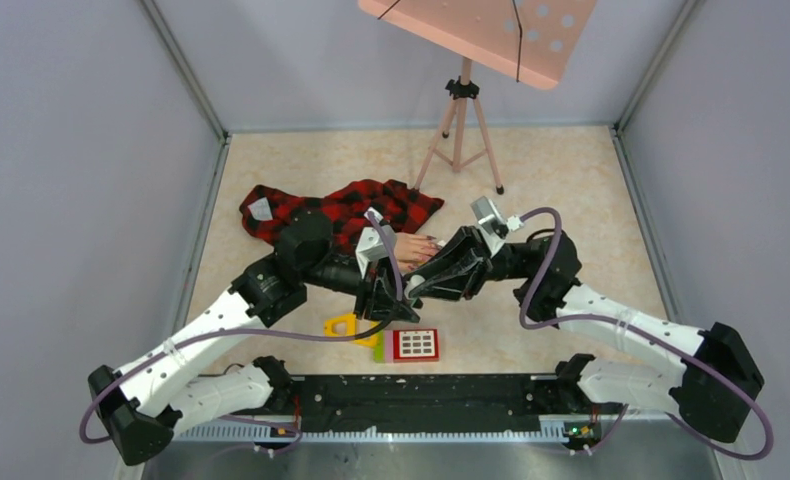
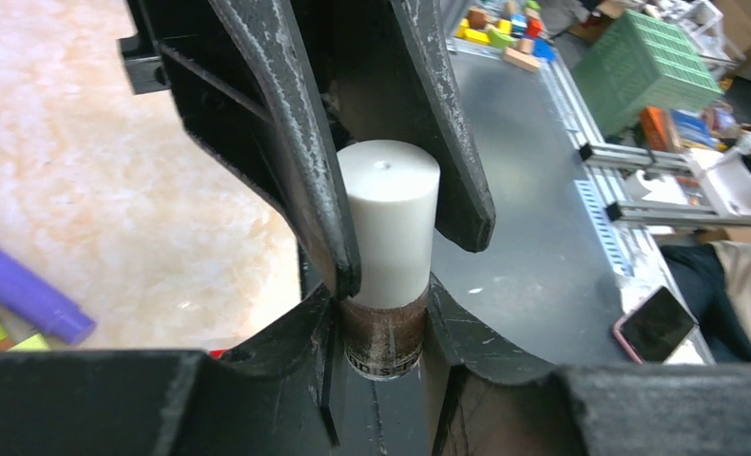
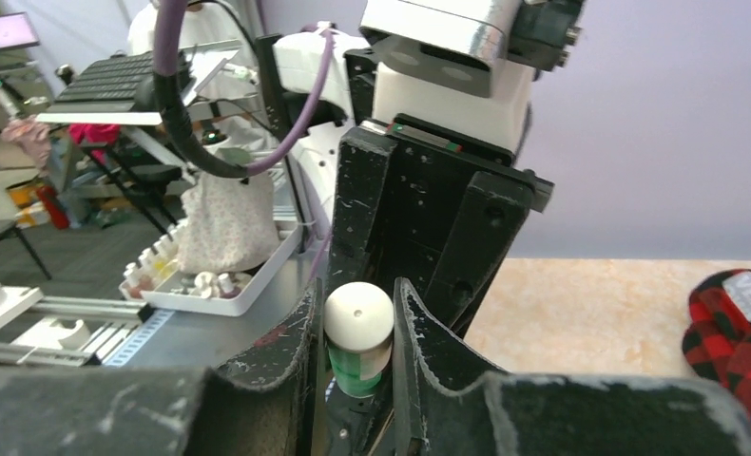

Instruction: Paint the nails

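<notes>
The flesh-coloured mannequin hand (image 1: pixel 418 247) lies mid-table with its red-and-black plaid sleeve (image 1: pixel 341 210) behind it. The nails are too small to make out. Both grippers meet just in front of the hand. My left gripper (image 1: pixel 391 300) is shut on the brown glass body of a small bottle (image 2: pixel 383 332). My right gripper (image 1: pixel 419 287) is shut on that bottle's white cap (image 2: pixel 389 223). In the right wrist view the cap (image 3: pixel 357 318) sits between my right gripper's (image 3: pixel 357 332) jaws, with a green band (image 3: pixel 357 372) under it. The left gripper's body (image 3: pixel 419 218) is right behind.
A yellow toy (image 1: pixel 346 325) and a red keypad toy (image 1: pixel 415 344) lie near the front edge. A pink tripod (image 1: pixel 461 120) with a pink board (image 1: pixel 481 30) stands at the back. A purple toy (image 2: pixel 25 290) lies on the table. Grey walls enclose the table.
</notes>
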### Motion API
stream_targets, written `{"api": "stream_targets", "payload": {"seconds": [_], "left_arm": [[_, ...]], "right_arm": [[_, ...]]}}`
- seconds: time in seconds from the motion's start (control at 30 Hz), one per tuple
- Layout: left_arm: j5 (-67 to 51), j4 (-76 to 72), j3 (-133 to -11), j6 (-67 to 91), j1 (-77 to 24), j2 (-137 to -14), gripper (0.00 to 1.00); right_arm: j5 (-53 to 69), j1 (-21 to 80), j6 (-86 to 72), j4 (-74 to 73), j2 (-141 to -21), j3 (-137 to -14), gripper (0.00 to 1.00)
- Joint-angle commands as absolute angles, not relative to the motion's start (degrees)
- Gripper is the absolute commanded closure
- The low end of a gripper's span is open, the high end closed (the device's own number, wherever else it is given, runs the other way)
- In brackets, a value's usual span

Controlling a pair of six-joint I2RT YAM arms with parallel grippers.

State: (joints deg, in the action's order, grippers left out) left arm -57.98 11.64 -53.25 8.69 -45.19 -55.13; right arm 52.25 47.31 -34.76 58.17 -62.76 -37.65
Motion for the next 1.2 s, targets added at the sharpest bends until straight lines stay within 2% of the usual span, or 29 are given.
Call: {"api": "stream_targets", "payload": {"seconds": [0.0,0.33,0.73,0.77,0.8,0.83,0.93,0.97,1.0,1.17], "left_arm": [[-44.7,9.5,-54.5,5.3,-44.8,-52.1,1.0],[-23.1,9.3,-52.5,4.4,-44.8,-48.3,1.0],[-20.3,9.9,-52.5,3.5,-44.8,-48.4,1.0],[-20.0,9.9,-52.5,3.6,-44.9,-48.3,0.97],[-19.2,9.8,-52.5,3.8,-44.8,-48.2,0.87],[-18.6,9.8,-52.5,3.9,-44.8,-48.0,0.75],[-17.4,9.6,-52.4,4.5,-44.8,-47.5,0.26],[-17.9,9.5,-52.3,4.6,-44.8,-47.4,0.12],[-18.6,9.4,-52.3,4.5,-44.8,-47.3,0.05],[-19.3,9.9,-52.7,4.6,-44.8,-46.8,0.01]], "right_arm": [[48.8,48.5,-28.5,43.8,-60.1,-39.6,1.0],[33.3,50.1,-25.5,23.7,-60.8,-43.4,1.0],[25.3,52.2,-26.9,21.8,-63.8,-45.2,1.0],[24.4,52.1,-26.6,21.3,-63.2,-45.1,1.0],[23.3,52.2,-26.1,20.9,-62.4,-45.0,1.0],[21.7,52.2,-25.5,20.2,-61.6,-44.8,1.0],[16.3,52.2,-24.0,17.1,-58.4,-44.5,1.0],[14.3,52.2,-23.4,16.0,-57.5,-44.4,1.0],[11.9,52.2,-23.0,15.1,-56.6,-44.2,1.0],[2.2,52.2,-20.6,9.7,-52.7,-43.8,1.0]]}}
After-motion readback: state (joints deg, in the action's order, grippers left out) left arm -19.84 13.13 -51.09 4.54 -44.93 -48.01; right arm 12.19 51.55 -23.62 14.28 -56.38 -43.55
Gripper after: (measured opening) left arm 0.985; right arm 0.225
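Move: Both grippers already share the nail polish bottle, the right's fingers on its white cap and the left's on its glass body. From the right hand the fake hand lies about 15 cm ahead, 2 cm left and some 31 cm below. At that table depth, also from the right hand, the yellow block is 10 cm ahead and 4 cm right, the purple microphone 16 cm ahead and 13 cm right, and the keypad toy 5 cm back, straight in line. From the left hand the fake hand is about 15 cm ahead, 1 cm left and 27 cm below. Carry the shared bottle forward with both grippers, about 8 cm towards the fake hand and slightly down, swinging the left wrist counter-clockwise and the right clockwise. Then open the left fingers wide off the glass while the right keeps its pinch on the cap, moves on forward and down, and draws some 3 cm to its right, its wrist turned about 35 degrees in all. ##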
